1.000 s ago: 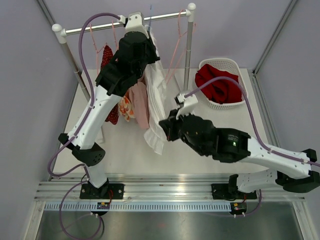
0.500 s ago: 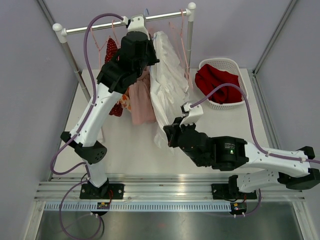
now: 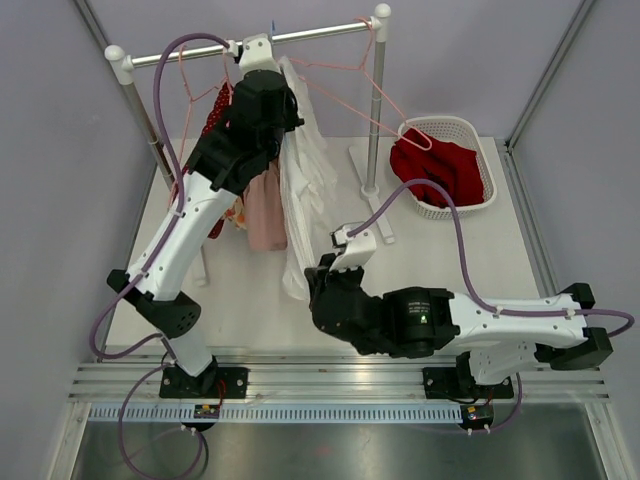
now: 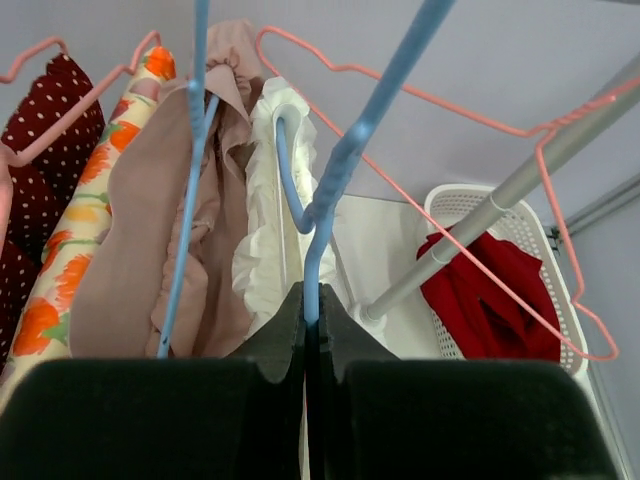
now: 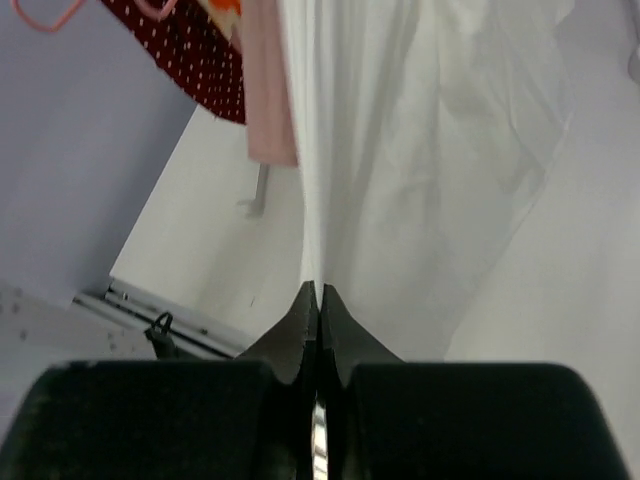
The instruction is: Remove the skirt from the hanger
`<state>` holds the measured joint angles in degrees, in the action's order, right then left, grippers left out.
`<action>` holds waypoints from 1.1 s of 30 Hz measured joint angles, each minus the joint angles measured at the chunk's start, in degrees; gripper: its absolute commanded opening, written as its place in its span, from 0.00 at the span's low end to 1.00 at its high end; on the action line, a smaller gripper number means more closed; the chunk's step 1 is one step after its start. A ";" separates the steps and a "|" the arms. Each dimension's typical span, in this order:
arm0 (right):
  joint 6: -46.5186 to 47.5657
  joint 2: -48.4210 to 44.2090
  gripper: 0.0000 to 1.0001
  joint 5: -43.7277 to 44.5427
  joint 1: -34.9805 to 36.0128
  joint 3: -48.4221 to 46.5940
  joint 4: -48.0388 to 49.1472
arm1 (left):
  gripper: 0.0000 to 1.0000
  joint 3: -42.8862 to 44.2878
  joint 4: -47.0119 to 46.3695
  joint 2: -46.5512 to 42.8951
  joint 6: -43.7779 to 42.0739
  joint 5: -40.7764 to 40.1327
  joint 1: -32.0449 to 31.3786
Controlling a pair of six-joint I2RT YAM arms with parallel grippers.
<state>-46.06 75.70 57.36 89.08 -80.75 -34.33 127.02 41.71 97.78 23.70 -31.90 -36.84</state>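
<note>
The white skirt hangs from a blue wire hanger just below the rail, between a pink garment and the rail's right post. My left gripper is shut on the blue hanger's wire, high up by the rail. The skirt's frilled waist shows just beyond its fingers. My right gripper is low in front of the rack, shut on the skirt's lower edge. The cloth runs taut from the jaws up to the hanger.
The clothes rail crosses the back on two posts. A pink garment, an orange floral one and a red dotted one hang left of the skirt. An empty pink hanger dangles right. A white basket holds red cloth.
My right gripper has drawn the skirt's hem toward the near left. My left gripper has shifted left with the blue hanger. A pink hanger has swung out toward the basket.
</note>
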 measured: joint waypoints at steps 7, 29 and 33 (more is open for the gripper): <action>-7.45 10.27 0.00 7.10 12.66 -12.85 -22.38 | 0.00 15.30 -8.20 11.65 -4.24 -7.50 1.66; 0.02 -1.70 0.00 4.79 1.55 4.66 -20.02 | 0.00 -9.40 -0.13 -20.50 14.97 9.90 -4.15; 9.33 -3.65 0.00 2.05 -4.35 5.60 -11.10 | 0.00 -15.89 0.92 -26.49 20.48 13.22 -5.27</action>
<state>-36.73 72.05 59.42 84.73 -75.16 -45.43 111.13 42.63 71.29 44.18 -18.68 -42.11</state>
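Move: The left gripper already holds the blue hanger; the white skirt's waistband, on that hanger's far side, lies about 8 cm ahead of it and 3 cm lower. Beside the waistband, some 7 cm to the left and a bit lower, hangs the dusty-pink skirt; the empty pink hanger is about 8 cm ahead and 20 cm right of the left hand. From the right gripper, which already pinches the skirt's lower part, the waistband is roughly 36 cm ahead, 4 cm left and 10 cm higher. Keep both grippers shut. Push the left one forward and up about 5 cm, then draw the hanger back some 20 cm, rising, rolling its left side down and turning clockwise. Pull the skirt's lower end back 7 cm with the right gripper, then carry it forward and right, sinking slightly, its left side also rolled down. ##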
